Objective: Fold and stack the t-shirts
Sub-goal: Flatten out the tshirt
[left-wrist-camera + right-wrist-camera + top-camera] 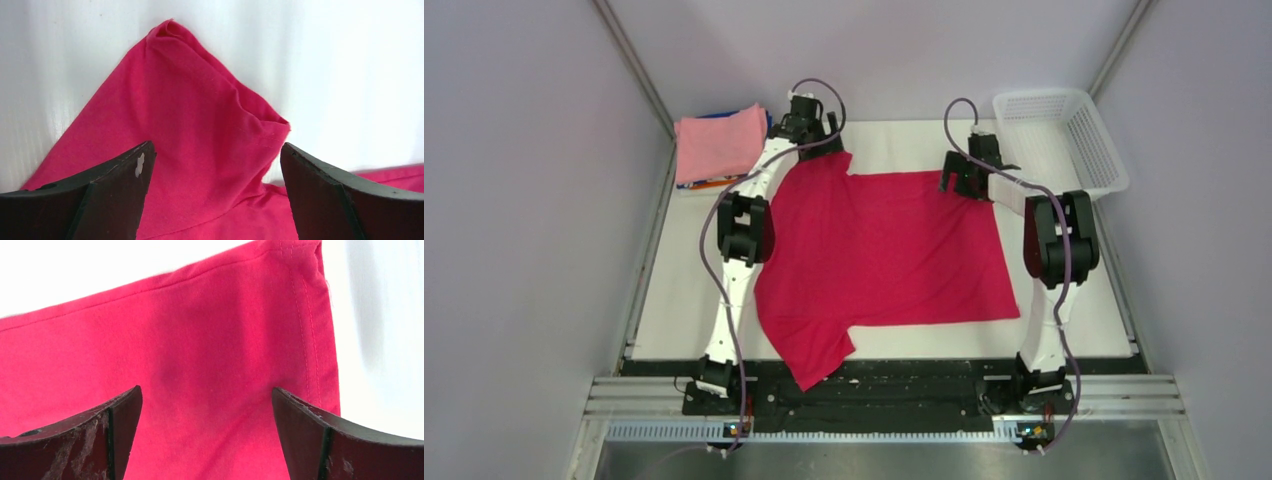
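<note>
A crimson-red t-shirt point(884, 250) lies spread flat across the white table point(674, 320), one sleeve hanging over the near edge. My left gripper point(812, 140) hovers open over the far sleeve point(200, 135), its jaws wide apart with cloth beneath and nothing pinched. My right gripper point(959, 180) stands open over the shirt's far right hem corner point(300, 315), also gripping nothing. A folded light pink t-shirt point(720, 143) tops a stack at the far left corner, with blue and orange edges showing under it.
A white mesh basket point(1064, 140) sits at the far right corner. Grey walls close in the table on the left, right and back. A black rail point(884, 385) runs along the near edge by the arm bases.
</note>
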### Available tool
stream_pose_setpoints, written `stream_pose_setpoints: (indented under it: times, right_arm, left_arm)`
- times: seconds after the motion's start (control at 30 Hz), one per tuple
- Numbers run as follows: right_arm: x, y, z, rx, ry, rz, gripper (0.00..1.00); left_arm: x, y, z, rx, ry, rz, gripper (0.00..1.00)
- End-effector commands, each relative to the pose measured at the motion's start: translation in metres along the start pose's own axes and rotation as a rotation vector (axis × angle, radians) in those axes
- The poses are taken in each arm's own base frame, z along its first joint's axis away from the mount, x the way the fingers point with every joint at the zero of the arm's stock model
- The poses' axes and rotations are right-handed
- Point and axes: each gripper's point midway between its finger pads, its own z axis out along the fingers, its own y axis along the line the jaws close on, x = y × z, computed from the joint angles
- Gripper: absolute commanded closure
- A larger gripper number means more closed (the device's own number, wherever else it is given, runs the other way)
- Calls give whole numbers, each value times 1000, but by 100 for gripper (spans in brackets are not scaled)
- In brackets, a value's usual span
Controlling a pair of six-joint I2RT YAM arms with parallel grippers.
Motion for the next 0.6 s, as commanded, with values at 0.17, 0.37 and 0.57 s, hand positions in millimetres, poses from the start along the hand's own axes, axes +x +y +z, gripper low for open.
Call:
stream_pose_setpoints:
  times: [0.17, 0.37, 0.57]
  right_arm:
    - [-36, 14, -104, -119, -165, 73, 1]
    - [32, 19, -135, -166, -82, 77, 1]
    - [88, 21, -146, -118, -28, 76, 1]
  left_arm:
    - [-47, -45, -138, 102, -100, 6, 1]
    - [43, -16, -183, -46, 2, 59, 1]
    - [144, 14, -196, -118, 170, 54, 1]
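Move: Over the far end of the t-shirt, the left hand has the shirt's middle about 21 cm back, 15 cm to its right and 5 cm below. The far sleeve lies roughly 2 cm ahead and 3 cm to its right, and the folded stack some 21 cm left, about level ahead. From the right hand the shirt's middle is about 13 cm back, 17 cm left and 2 cm below; the empty basket stands 10 cm ahead and 20 cm right. Lifting clear of the far edge together, both open grippers swing back over the t-shirt in a low arc: the left about 21 cm back, the right some 14 cm with a slight drift left at the end. Each climbs roughly 10 cm, then starts sinking towards the cloth, fingers still wide and pointing forward and down. The right fingertips come off the fabric as they rise. ##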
